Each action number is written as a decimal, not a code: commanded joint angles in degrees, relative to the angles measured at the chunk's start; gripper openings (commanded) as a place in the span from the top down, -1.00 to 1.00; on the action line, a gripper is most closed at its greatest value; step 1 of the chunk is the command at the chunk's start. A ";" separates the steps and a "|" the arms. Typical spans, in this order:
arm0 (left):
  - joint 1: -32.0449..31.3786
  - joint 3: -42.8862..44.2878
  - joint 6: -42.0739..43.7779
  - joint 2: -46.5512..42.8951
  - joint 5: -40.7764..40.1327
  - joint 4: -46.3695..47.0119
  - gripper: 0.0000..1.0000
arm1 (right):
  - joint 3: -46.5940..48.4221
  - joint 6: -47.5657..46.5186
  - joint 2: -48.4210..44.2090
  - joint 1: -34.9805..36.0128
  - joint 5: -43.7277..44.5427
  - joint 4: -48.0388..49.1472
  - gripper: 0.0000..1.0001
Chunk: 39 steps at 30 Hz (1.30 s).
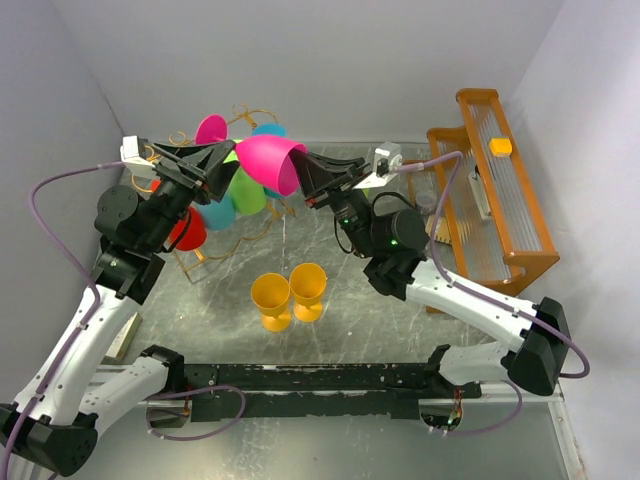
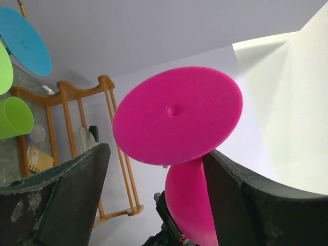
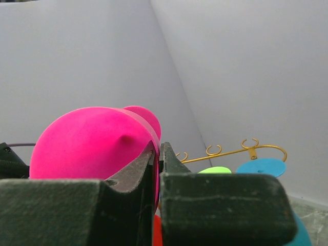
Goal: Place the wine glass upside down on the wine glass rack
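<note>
The pink wine glass (image 1: pixel 270 163) lies on its side in the air in front of the wine glass rack (image 1: pixel 250 118), its round foot (image 1: pixel 211 128) pointing left. My right gripper (image 1: pixel 318 180) is shut on the rim of its bowl (image 3: pixel 87 143), one finger inside and one outside. My left gripper (image 1: pixel 205 158) is open around the stem; in the left wrist view the foot (image 2: pixel 177 115) fills the middle and the bowl leans against the right finger (image 2: pixel 246 205), with a gap to the left finger. The rack's gold scroll ends (image 3: pixel 241 151) show in the right wrist view.
Green (image 1: pixel 248 190), blue (image 1: pixel 217 212) and red (image 1: pixel 188 232) glasses hang upside down on the rack. Two yellow glasses (image 1: pixel 290 295) stand on the table between the arms. A wooden slatted rack (image 1: pixel 495 190) stands at the right.
</note>
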 commanded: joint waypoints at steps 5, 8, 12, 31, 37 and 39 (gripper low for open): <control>-0.03 0.41 -1.70 0.64 -2.76 3.49 -0.35 | 0.81 0.90 0.90 0.13 -0.80 2.49 1.00; -0.03 0.72 -1.94 1.40 -3.76 4.38 -0.15 | -0.66 1.56 0.26 0.13 -1.84 2.08 1.00; -0.04 0.43 -2.43 2.13 -4.73 5.70 0.05 | -2.17 2.24 -0.91 0.21 -4.24 1.02 1.00; 0.05 2.31 10.78 2.20 -10.05 10.22 0.86 | -4.71 4.57 -9.81 0.13 1.18 -20.83 0.10; 0.14 7.09 25.97 4.09 -10.50 11.02 0.86 | -5.36 5.73 -15.85 0.20 7.29 -33.75 -0.14; 0.15 8.92 32.08 5.32 -9.08 12.24 0.86 | -3.47 7.00 -16.76 0.17 9.08 -37.55 -0.15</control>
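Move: My right hand still pinches the pink glass by its rim; the bowl's middle lies about 5 cm to its left and 2 ahead, the stem some 12 cm left and 3 ahead, roughly level. My open left fingers already surround the stem, which is about 2 cm above and 1 ahead of that hand's centre. From my left hand the hanging green glass is about 5 cm ahead, 3 right and 15 below; the nearer blue glass is 3 left, straight below by 16. I close my left fingers on the pink glass's stem, rising about 2 cm, while my right hand, still pinching the rim, sinks some 4 cm. Only then do I open the right fingers and draw that hand about 5 cm to my right, off the bowl, fingers tipping downward. With the stem gripped, my left hand eases forward, left and up, tilting its fingers up and turning counter-clockwise. ##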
